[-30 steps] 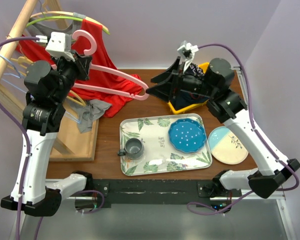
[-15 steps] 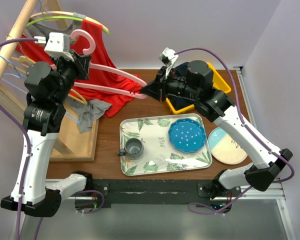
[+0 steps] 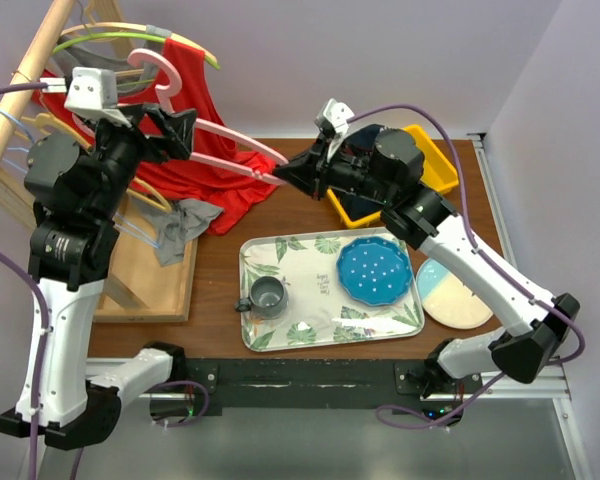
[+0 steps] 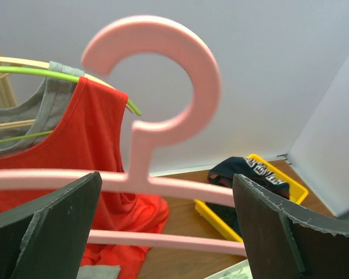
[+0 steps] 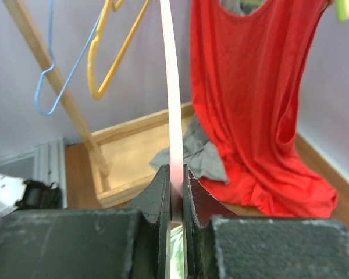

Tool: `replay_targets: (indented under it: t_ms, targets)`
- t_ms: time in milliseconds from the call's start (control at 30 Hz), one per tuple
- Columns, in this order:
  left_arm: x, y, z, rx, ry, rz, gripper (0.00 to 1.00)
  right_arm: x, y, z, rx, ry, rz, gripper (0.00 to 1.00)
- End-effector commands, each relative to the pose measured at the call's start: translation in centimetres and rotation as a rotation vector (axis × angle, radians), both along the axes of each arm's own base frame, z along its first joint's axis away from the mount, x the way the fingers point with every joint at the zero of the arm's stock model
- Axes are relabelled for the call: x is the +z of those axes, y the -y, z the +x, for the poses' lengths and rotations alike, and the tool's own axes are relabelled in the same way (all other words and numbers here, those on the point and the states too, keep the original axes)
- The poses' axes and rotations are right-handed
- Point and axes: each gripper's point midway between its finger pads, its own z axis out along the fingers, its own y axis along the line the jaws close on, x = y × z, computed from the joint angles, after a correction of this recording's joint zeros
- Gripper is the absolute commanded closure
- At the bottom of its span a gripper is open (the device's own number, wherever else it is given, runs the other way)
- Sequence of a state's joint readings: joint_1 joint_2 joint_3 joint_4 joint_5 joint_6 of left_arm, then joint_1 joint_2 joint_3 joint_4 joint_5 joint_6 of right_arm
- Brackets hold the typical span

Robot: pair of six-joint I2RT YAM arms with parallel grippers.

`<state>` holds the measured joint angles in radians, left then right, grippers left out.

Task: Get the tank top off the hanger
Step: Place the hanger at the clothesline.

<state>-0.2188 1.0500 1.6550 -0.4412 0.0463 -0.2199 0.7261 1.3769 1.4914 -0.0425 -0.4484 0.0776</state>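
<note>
The red tank top (image 3: 195,120) hangs by its straps from a green hanger on the wooden rack, its hem bunched on the table; it also shows in the left wrist view (image 4: 58,145) and the right wrist view (image 5: 250,87). A pink hanger (image 3: 225,148) stretches in front of it from its hook at upper left to its right tip. My right gripper (image 3: 283,178) is shut on the hanger's right end (image 5: 173,116). My left gripper (image 3: 170,128) is open, jaws wide apart, with the hanger's neck and bars (image 4: 145,174) across the gap between the fingers.
A yellow bin (image 3: 440,165) with dark cloth sits behind the right arm. A leaf-print tray (image 3: 280,255) holds a grey cup (image 3: 268,295) and a blue plate (image 3: 375,270). A pale plate (image 3: 458,292) lies to its right. A grey cloth (image 3: 185,222) hangs over the rack's wooden base (image 3: 150,285).
My right gripper moved left to the hanger's tip and closed on it. The left arm and the hanger's hook end rose and shifted left.
</note>
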Motion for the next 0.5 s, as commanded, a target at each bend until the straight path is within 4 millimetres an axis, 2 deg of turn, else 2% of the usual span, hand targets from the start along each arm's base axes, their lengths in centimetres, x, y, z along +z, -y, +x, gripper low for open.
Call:
replay_targets:
  t_ms: [0, 33, 67, 100, 167, 200, 233, 267, 300, 333, 467]
  targets:
    - [4.2, 1.0, -3.5, -0.094, 0.117, -0.093, 0.0, 5.2, -0.8, 1.9, -0.04, 0.163, 0.072, 1.0]
    - [4.8, 1.2, -4.3, -0.119, 0.143, -0.109, 0.0, 4.3, -1.6, 2.8, -0.037, 0.145, 0.055, 1.0]
    - [5.2, 1.6, -4.9, -0.147, 0.152, -0.135, 0.0, 4.4, -1.9, 3.0, -0.033, 0.142, 0.055, 1.0]
    - [4.9, 2.2, -5.1, -0.185, 0.147, -0.142, 0.0, 5.7, -2.0, 3.1, -0.032, 0.157, 0.071, 1.0]
    - [5.9, 2.7, -6.4, -0.234, 0.179, -0.193, 0.0, 5.0, -3.1, 4.0, -0.024, 0.143, 0.061, 1.0]
    - [5.5, 3.3, -6.7, -0.276, 0.175, -0.199, 0.0, 6.0, -3.5, 3.9, -0.021, 0.156, 0.077, 1.0]
    - [6.1, 3.5, -7.1, -0.294, 0.197, -0.212, 0.0, 6.1, -3.8, 4.1, -0.023, 0.157, 0.074, 1.0]
    - [6.2, 3.7, -7.6, -0.314, 0.199, -0.235, 0.0, 5.2, -4.9, 4.8, -0.019, 0.156, 0.059, 1.0]
    - [5.8, 4.0, -7.4, -0.33, 0.191, -0.238, 0.0, 6.3, -5.4, 4.4, -0.012, 0.161, 0.068, 1.0]
    - [6.1, 4.0, -7.7, -0.338, 0.21, -0.247, 0.0, 6.1, -5.8, 4.6, -0.017, 0.145, 0.056, 1.0]
    - [5.4, 4.3, -7.2, -0.351, 0.187, -0.254, 0.0, 5.7, -8.5, 5.3, -0.011, 0.165, 0.03, 1.0]
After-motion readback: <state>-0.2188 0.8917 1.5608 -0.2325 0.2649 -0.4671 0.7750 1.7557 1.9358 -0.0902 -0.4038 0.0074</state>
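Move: My right hand already pinches the pink hanger by its right end. The clothesline rod it must go to lies about 32 cm to the left, 12 ahead and 15 higher. The yellow hanger is some 26 cm left and level ahead; the red top is about 19 left and 12 ahead, the green hanger 23 left and 19 ahead. From my open left hand, the rod is roughly 16 cm left, 6 ahead and 6 up. With my right fingers kept shut on the pink hanger's end, I carry it forward and left about 10 cm, rising slightly, more purely leftward at the end, towards the rod, hardly turning the wrist. Meanwhile my already open left hand backs off from the hanger by some 8 cm, rising about 5 and drifting right, its fingers tilting up and swinging clockwise. ##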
